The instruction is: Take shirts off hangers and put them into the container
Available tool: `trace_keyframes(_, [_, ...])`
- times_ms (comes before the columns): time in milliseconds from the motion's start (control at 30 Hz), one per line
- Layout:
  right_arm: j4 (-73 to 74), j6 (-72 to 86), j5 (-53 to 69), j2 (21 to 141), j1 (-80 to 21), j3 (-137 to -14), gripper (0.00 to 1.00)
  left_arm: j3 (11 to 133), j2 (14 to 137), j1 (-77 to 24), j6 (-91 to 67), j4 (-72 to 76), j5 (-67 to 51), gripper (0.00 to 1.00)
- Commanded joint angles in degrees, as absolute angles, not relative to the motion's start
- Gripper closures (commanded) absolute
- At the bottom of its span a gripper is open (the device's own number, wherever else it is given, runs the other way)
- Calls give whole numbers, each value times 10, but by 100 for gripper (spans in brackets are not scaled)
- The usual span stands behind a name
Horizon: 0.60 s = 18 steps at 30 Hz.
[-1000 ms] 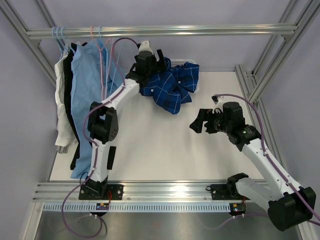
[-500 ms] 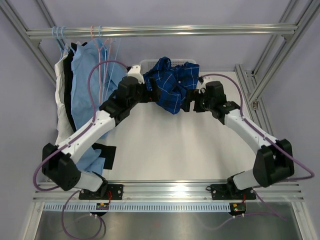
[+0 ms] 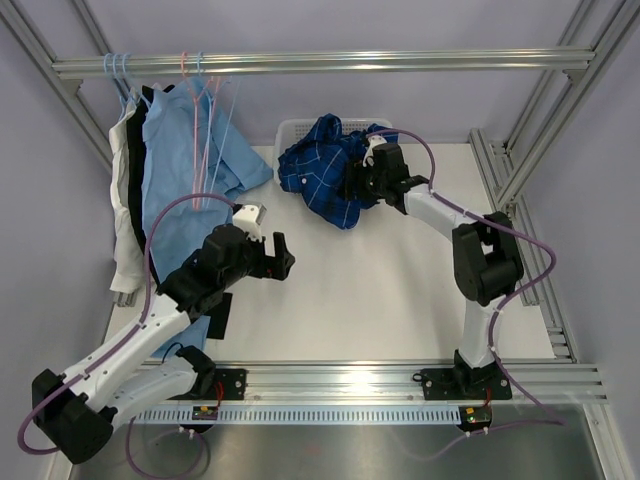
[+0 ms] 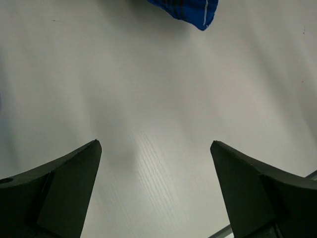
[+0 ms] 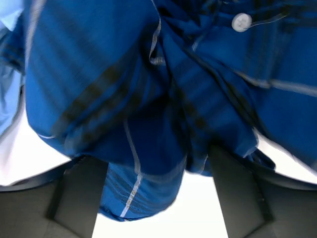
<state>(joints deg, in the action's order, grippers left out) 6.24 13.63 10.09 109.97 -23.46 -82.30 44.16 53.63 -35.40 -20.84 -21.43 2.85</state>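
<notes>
A dark blue checked shirt (image 3: 335, 175) lies crumpled, partly in the white container (image 3: 296, 128) and partly spilling onto the table. My right gripper (image 3: 357, 182) is pushed into its right side. In the right wrist view a hanging fold of this shirt (image 5: 143, 148) sits between the two fingers (image 5: 79, 196), which stand apart and open. My left gripper (image 3: 277, 256) hovers open over bare table, well short of the shirt, whose tip (image 4: 190, 10) shows at the top of its wrist view. Light blue (image 3: 185, 175), black (image 3: 135, 190) and white (image 3: 125, 235) shirts hang on hangers (image 3: 190, 68) at the left.
The rail (image 3: 320, 62) runs across the back with pink and pale blue hangers hooked on its left end. Two bare hangers (image 3: 218, 125) dangle in front of the light blue shirt. Frame posts (image 3: 545, 120) stand at the right.
My left arm has let go of the blue shirt and drawn back toward the near left. My right arm has reached across to the shirt, and its fingers stand around a fold.
</notes>
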Motion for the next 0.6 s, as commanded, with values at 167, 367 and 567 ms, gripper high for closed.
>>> trace_keyframes(167, [72,110,142,1143,-243,-932,70,358,459,-355,-169,-183,54,1])
trace_keyframes(367, [106,91,123,1158,-243,-1040,100,350,463,-355,-160,-171,80,1])
trace_keyframes(567, [119,98,50,1229,-243,-1160,100,348,467,-356,-161,-171,87,1])
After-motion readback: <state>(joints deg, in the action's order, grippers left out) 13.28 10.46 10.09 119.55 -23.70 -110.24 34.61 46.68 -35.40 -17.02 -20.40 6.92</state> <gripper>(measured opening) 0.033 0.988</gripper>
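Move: The blue plaid shirt lies bunched over the container's front edge, its middle about 3 cm ahead of the open right fingers, 4 cm to their left and 3 cm below; its hanging front fold is almost between them. The container's middle is some 6 cm ahead, 4 cm left and 8 cm below, with the red plaid shirt inside, roughly 5 cm ahead, 3 cm left and 7 cm below. From the left hand, the blue plaid shirt lies about 23 cm ahead, 11 cm right and 8 cm lower. The right fingers shut on the overhanging front of the blue plaid shirt as the hand eases a couple of centimetres forward and left and dips slightly, then the hand carries the pinched cloth up and forward over the container, about 10 cm higher and 7 cm farther out than at the start, still drifting left and tipping its fingers up some 10 degrees. The empty left hand stays open and sinks about 4 cm, easing left and slightly back, away from the shirt. ##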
